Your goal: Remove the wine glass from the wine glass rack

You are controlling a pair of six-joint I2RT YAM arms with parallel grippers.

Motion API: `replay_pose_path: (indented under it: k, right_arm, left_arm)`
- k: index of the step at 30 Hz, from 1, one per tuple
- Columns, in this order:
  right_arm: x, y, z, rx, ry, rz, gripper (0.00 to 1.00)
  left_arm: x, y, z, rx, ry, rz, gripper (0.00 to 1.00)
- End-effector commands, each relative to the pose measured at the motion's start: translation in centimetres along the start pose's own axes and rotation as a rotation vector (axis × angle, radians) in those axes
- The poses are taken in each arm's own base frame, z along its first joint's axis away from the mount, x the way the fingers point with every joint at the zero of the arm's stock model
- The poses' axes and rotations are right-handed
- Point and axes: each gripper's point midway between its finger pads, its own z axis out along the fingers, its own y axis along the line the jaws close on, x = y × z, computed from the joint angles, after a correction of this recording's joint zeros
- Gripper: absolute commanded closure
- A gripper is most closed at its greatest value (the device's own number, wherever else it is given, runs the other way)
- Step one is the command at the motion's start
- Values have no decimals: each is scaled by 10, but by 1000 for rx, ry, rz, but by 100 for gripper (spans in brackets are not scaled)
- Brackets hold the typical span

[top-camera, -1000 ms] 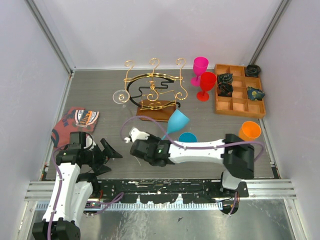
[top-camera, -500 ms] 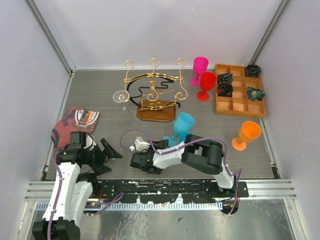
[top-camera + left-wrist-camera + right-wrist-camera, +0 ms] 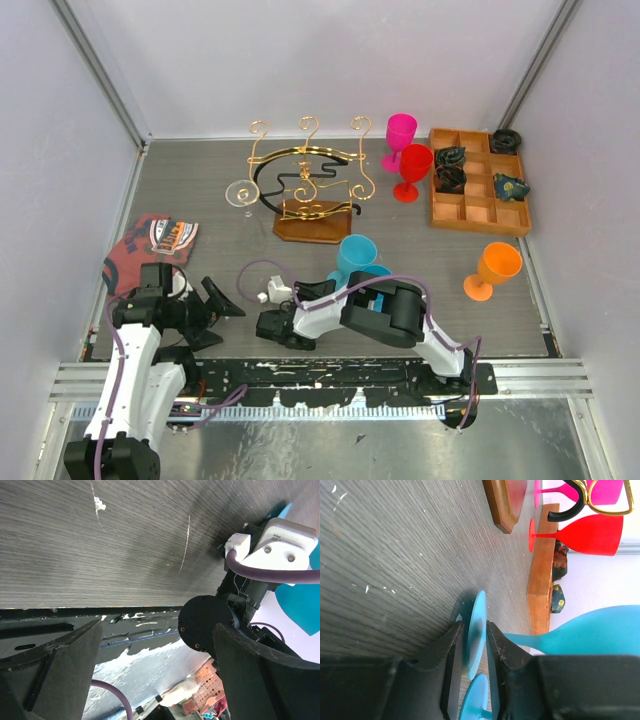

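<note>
The gold wire wine glass rack (image 3: 305, 165) stands on its brown base at the back, and a clear wine glass (image 3: 238, 193) hangs from its left arm. A blue wine glass (image 3: 354, 254) stands upright on the table in front of the rack. In the right wrist view its round foot (image 3: 476, 630) sits between the fingers of my right gripper (image 3: 472, 645), whose jaws stand a sliver apart from it. My left gripper (image 3: 215, 305) rests wide open and empty near the front left; in its own view (image 3: 157, 645) nothing lies between the fingers.
A second blue glass (image 3: 380, 271) stands just right of the first. Pink (image 3: 400, 135) and red (image 3: 412, 170) glasses stand by the orange compartment tray (image 3: 480, 215). An orange glass (image 3: 493, 268) is at the right, a red cloth (image 3: 150, 245) at the left.
The right arm folded back toward its base and brought the tilted blue glass down to stand upright. Its jaws, shut on the foot before, have eased apart. The left arm stayed still.
</note>
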Motion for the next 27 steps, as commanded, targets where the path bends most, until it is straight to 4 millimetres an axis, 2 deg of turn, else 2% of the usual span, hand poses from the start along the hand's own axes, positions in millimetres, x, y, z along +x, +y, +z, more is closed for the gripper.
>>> replay_pose_path:
  k: [1,6,9,17,27]
  right_arm:
    - [-9,20,-2,-90,21,142,67]
    - [-12,29,-5,-147,35,173,53]
    - [-13,35,-9,-192,44,198,49]
    - [-27,47,-29,-329,29,252,47]
    - [-54,68,-71,-548,-16,306,48]
  left_arm:
    - [4,-1,1,18,22,12,2]
    - [4,-1,1,19,21,13,2]
    - [4,-1,1,17,21,12,2]
    - [4,0,2,16,22,12,2]
    - [4,-1,1,16,20,12,2]
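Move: The blue wine glass stands leaning at the right hand's tips, foot between the fingers, its middle about 3 cm ahead, 3 cm right and 5 cm up. The second blue glass is roughly 9 cm right and 1 cm ahead, while the rack's wooden base lies some 15 cm ahead and 4 cm left, slightly below. From the left hand, the leaning glass is about 11 cm ahead and 22 cm right, level in height. The right fingers open wider, freeing the blue glass's foot, then the hand backs off about 5 cm left and back. ##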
